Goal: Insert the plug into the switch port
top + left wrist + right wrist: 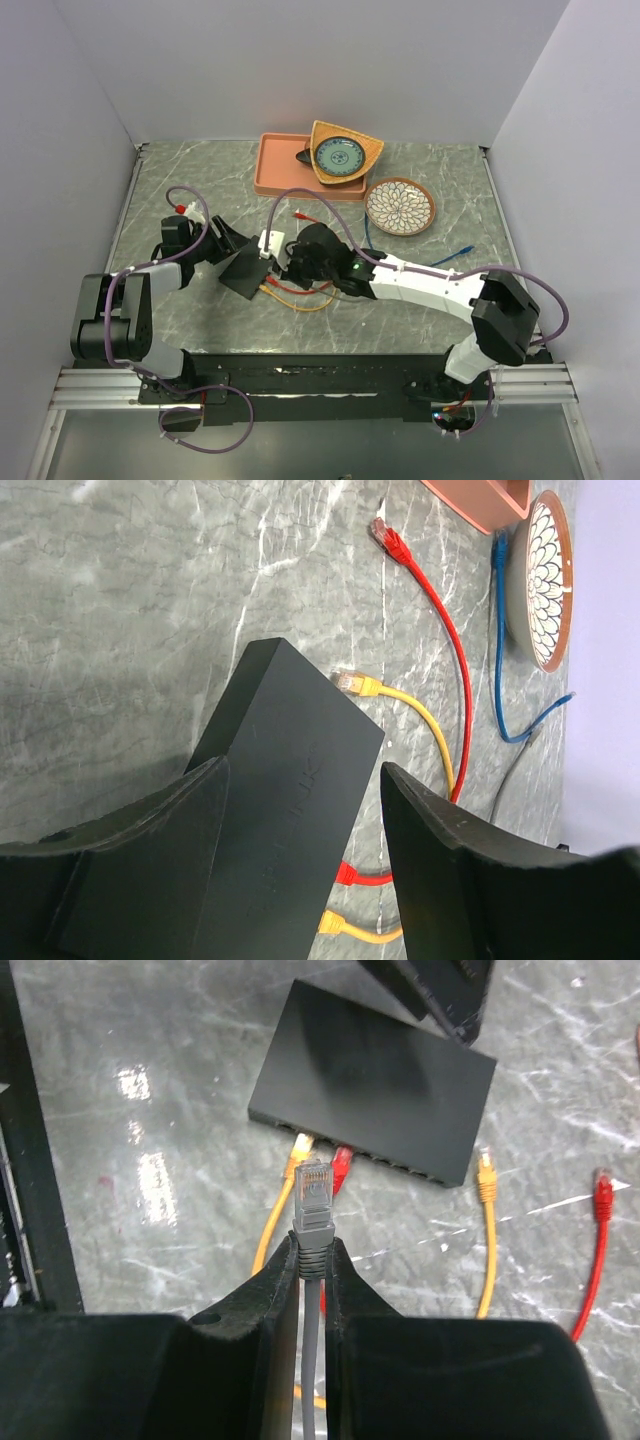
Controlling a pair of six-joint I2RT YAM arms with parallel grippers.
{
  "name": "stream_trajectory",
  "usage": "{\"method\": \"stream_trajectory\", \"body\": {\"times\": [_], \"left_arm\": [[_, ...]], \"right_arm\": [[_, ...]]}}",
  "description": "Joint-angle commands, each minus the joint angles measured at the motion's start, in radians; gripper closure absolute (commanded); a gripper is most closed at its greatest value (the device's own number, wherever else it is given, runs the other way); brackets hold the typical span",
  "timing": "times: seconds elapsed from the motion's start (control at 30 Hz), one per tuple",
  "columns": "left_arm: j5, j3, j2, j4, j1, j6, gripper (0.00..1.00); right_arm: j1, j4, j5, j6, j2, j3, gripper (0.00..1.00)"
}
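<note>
The switch (375, 1080) is a flat matte-black box lying on the marble table, its row of ports facing my right gripper. A yellow plug (302, 1143) and a red plug (342, 1158) sit in two ports at its left end. My right gripper (312, 1250) is shut on the grey plug (313, 1192), which points at the port edge a short way off, roughly in line with the red one. My left gripper (303, 765) stands open astride the switch (290, 810). Its left finger lies along the box and a gap shows at the right finger (470, 870).
A loose yellow plug (487, 1175) and a loose red plug (602, 1185) lie to the right of the switch. A blue cable (500, 630) runs beside the patterned plate (400, 205). A salmon tray (275, 165) and a bowl in a wooden holder (340, 155) stand at the back.
</note>
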Motion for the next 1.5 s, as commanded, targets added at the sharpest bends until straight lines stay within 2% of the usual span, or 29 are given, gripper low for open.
{"method": "stream_trajectory", "body": {"times": [0.0, 0.4, 0.63, 0.87, 1.17, 1.23, 1.47], "left_arm": [[0.022, -0.003, -0.01, 0.037, 0.001, -0.012, 0.32], [0.024, 0.002, -0.036, 0.024, 0.001, -0.015, 0.33], [0.034, -0.031, -0.149, 0.049, 0.001, -0.024, 0.34], [0.129, -0.09, -0.31, 0.176, 0.0, -0.074, 0.34], [0.318, -0.147, -0.387, 0.475, -0.01, -0.194, 0.36], [0.332, -0.15, -0.392, 0.512, -0.049, -0.202, 0.36], [0.367, -0.137, -0.416, 0.541, -0.082, -0.217, 0.35]], "right_arm": [[0.001, 0.024, -0.012, 0.011, -0.065, -0.017, 1.0], [0.004, 0.005, -0.022, 0.003, -0.108, -0.03, 1.0], [-0.001, -0.028, -0.143, 0.003, -0.212, -0.039, 1.0], [-0.004, -0.018, -0.298, 0.037, -0.387, -0.065, 1.0], [-0.012, 0.012, -0.398, 0.072, -0.542, -0.102, 1.0], [-0.013, 0.015, -0.406, 0.078, -0.554, -0.106, 1.0], [-0.018, 0.024, -0.413, 0.082, -0.583, -0.12, 1.0]]}}
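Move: The switch lies some 8 cm ahead and 8 cm to the left of the right hand, 13 cm below its held grey plug. From that hand, at nearly that depth, the plugged-in red plug is about 6 cm ahead and 3 cm left, and the plugged-in yellow plug 4 cm ahead and 4 cm left. From the open left hand, the switch's middle is roughly 4 cm back, 1 cm right and 5 cm down. Both hands rise about 15 cm and back off rightward from the switch, the right still pinching the plug. ##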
